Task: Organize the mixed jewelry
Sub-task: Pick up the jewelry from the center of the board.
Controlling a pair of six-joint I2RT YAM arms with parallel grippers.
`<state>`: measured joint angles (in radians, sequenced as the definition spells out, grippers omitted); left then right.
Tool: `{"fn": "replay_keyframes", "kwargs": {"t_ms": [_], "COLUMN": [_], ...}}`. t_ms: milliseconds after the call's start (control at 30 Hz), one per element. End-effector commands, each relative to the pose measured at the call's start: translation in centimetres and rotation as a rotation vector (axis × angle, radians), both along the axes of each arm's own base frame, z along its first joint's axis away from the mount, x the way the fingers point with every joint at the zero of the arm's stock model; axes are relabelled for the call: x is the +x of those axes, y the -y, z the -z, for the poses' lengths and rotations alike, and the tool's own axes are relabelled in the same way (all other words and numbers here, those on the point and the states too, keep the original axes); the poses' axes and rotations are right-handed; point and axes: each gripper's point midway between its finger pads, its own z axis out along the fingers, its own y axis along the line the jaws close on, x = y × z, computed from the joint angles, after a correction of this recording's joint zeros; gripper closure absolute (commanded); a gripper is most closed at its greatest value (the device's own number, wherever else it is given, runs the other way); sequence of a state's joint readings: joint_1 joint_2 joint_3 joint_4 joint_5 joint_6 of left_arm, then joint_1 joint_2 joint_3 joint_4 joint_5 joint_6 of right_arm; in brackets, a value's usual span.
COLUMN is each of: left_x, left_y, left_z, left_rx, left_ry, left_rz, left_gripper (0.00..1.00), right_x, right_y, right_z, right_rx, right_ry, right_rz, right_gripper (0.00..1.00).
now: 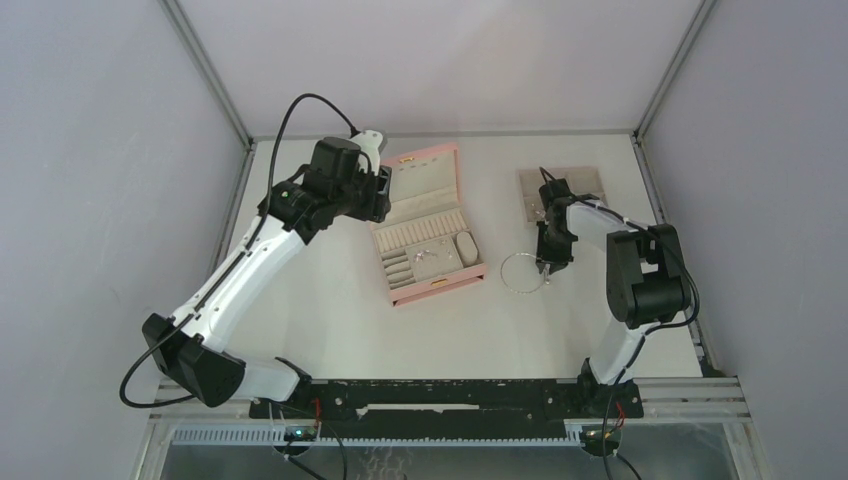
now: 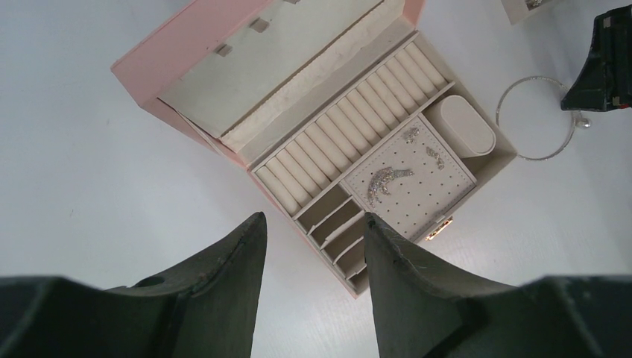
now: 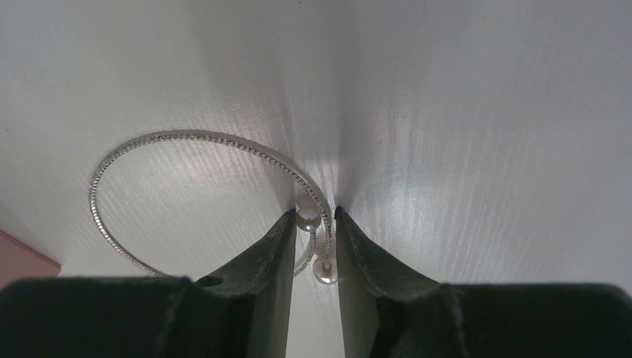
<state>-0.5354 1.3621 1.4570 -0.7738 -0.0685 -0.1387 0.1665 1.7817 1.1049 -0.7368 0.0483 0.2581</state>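
Note:
A thin silver hoop (image 3: 186, 135) with two pearl ends lies on the white table right of the pink box (image 1: 425, 155). My right gripper (image 3: 313, 214) is down on the table, its jaws slightly open around the hoop's pearl ends; in the top view it (image 1: 546, 266) sits at the hoop's (image 1: 503, 272) right side. Inside the box, a sparkly silver piece (image 2: 387, 180) and two tiny silver bits (image 2: 411, 134) rest on the perforated beige pad. My left gripper (image 2: 313, 216) hovers open and empty above the box's left side, by the open lid.
The pink box (image 2: 186, 45) stands open with its lid folded back, showing ring rolls, small slots and an oval cushion (image 2: 468, 125). A flat beige tray (image 1: 590, 183) lies at the back right, partly under the right arm. Grey walls enclose the table.

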Motion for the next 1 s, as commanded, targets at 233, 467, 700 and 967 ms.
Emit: {"fn": "replay_keyframes", "kwargs": {"t_ms": [233,467,700,967], "left_x": [0.9,0.9,0.8,1.1], "left_y": [0.1,-0.1,-0.6,-0.2], "left_z": [-2.4,-2.4,-2.9,-3.4], "left_rx": [-0.013,-0.005,0.007,-0.006], "left_ry": [0.059,0.061,0.072,0.077], "left_rz": [-0.004,-0.007,-0.020,-0.018], "left_gripper": [0.44,0.44,0.44,0.44], "right_x": [-1.4,-1.7,-0.6,-0.2], "right_y": [0.2,0.8,0.7,-0.4], "right_z": [0.4,1.2,-3.1,-6.9], "right_rx": [-0.019,-0.016,0.057,0.143], "right_ry": [-0.058,-0.067,0.089,0.210], "right_rz": [-0.008,0.031,0.124,0.166], "right_gripper": [0.75,1.00,1.00,1.00]}}
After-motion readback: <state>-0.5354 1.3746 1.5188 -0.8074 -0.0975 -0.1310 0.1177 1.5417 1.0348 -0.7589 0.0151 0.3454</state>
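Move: The silvery bangle lies flat with its beaded ends right between the right fingertips, its middle some 5 cm to that hand's left and 1 cm back. The grey sorting tray stands about 17 cm ahead and 3 cm to the right; the open pink jewelry box has its middle roughly 27 cm left and 9 cm ahead. From the left hand the bangle is about 32 cm right, 3 cm back and 26 cm below. One beaded end of the bangle is pinched between the right fingertips, which shut from a third open while the hand stays low at the board. Keeping that grip, the hand draws back slightly and then rises about 5 cm away from the board, turning a little clockwise and tipping its fingers forward by some 10 degrees in all. ##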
